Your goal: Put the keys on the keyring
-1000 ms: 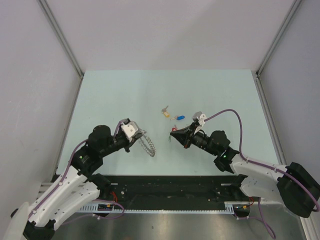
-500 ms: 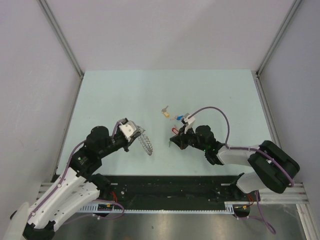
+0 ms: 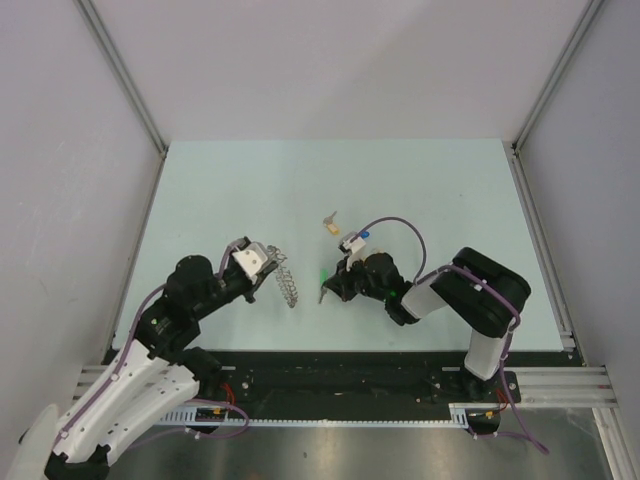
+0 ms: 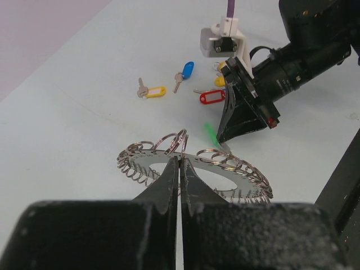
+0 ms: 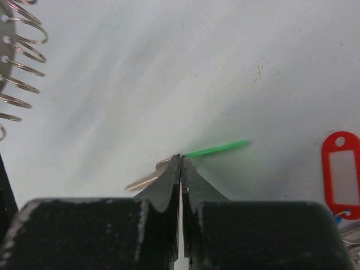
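My left gripper is shut on the near edge of the keyring, a flat silver ring fringed with small wire loops, held off the table. From above the keyring hangs just right of the left gripper. My right gripper is shut on a silver key with a green tag, its blade pointing toward the near edge of the table. That green tag is a short way right of the keyring. More keys lie behind: yellow tag, blue tag, red tag.
The right arm's purple cable loops over the keys lying on the pale table. Grey walls close in the left, right and back sides. A black rail with the arm bases runs along the near edge.
The right arm has folded and swung left, carrying the green-tagged key closer to the keyring. The left gripper with the keyring has drifted slightly left.
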### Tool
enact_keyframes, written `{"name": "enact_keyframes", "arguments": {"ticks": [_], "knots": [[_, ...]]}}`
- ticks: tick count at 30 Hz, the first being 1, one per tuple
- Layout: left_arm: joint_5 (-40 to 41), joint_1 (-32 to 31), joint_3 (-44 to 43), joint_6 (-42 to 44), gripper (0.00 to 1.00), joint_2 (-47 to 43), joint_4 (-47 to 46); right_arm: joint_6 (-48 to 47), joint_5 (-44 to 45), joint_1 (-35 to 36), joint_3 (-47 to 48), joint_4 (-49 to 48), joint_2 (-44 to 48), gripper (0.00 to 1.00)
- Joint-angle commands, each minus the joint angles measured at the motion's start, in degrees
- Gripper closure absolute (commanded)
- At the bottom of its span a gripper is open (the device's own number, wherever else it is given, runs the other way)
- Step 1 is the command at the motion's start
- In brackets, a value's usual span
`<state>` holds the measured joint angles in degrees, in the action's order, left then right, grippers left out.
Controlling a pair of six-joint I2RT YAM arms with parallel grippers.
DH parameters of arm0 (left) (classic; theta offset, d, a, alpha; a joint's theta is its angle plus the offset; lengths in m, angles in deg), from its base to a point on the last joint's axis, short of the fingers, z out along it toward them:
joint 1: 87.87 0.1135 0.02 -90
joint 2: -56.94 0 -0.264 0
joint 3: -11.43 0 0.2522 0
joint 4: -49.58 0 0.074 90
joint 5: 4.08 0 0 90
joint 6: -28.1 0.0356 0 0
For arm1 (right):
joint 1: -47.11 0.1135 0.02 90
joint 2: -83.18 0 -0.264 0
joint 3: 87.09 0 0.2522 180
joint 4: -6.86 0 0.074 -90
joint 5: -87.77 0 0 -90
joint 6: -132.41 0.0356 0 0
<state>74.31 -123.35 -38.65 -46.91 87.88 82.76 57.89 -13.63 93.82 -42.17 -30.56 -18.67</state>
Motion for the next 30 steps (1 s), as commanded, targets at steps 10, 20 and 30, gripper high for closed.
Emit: {"name": "enact_keyframes", "arguments": {"ticks": [10, 20, 30], "knots": [[1.68, 0.15, 0.01, -0.83, 0.99, -2.20, -3.25, 0.43, 3.13, 2.76, 0.57, -1.75, 1.81, 0.71], [5.90, 0.15, 0.46, -1.18, 0.99, -4.48, -3.69, -9.05, 9.11, 2.23, 19.42, 45.66, 10.88, 0.58], [13.27, 0.15, 0.28, -4.78, 1.00, -7.91, 0.26, -20.31, 5.96, 1.89, 41.07, 75.42, 0.08, 0.60]]}}
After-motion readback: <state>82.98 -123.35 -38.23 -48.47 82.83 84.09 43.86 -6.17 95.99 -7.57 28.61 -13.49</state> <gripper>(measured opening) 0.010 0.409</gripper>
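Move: The green-tagged key is already in the right fingers, just over its spot on the table, which lies about 1 cm back, 1 cm to the left and 2 cm below that hand. The red-tagged key is some 7 cm ahead and 6 cm to the right; the ring hangs about 8 cm to the left, 4 cm back and 13 cm higher. From the left hand, that table spot is roughly 5 cm ahead, 10 cm to the right and 21 cm down. The green-tagged key goes down the last 1–2 cm to the table and the right fingers open partway, letting go of it. Easing about 1 cm back before that, the right hand then rises some 8 cm and moves 4 cm forward, its fingers tipping down about 25 degrees. The left hand keeps its pinch on the ring and carries it 3 cm left, slightly up, turning counter-clockwise. ##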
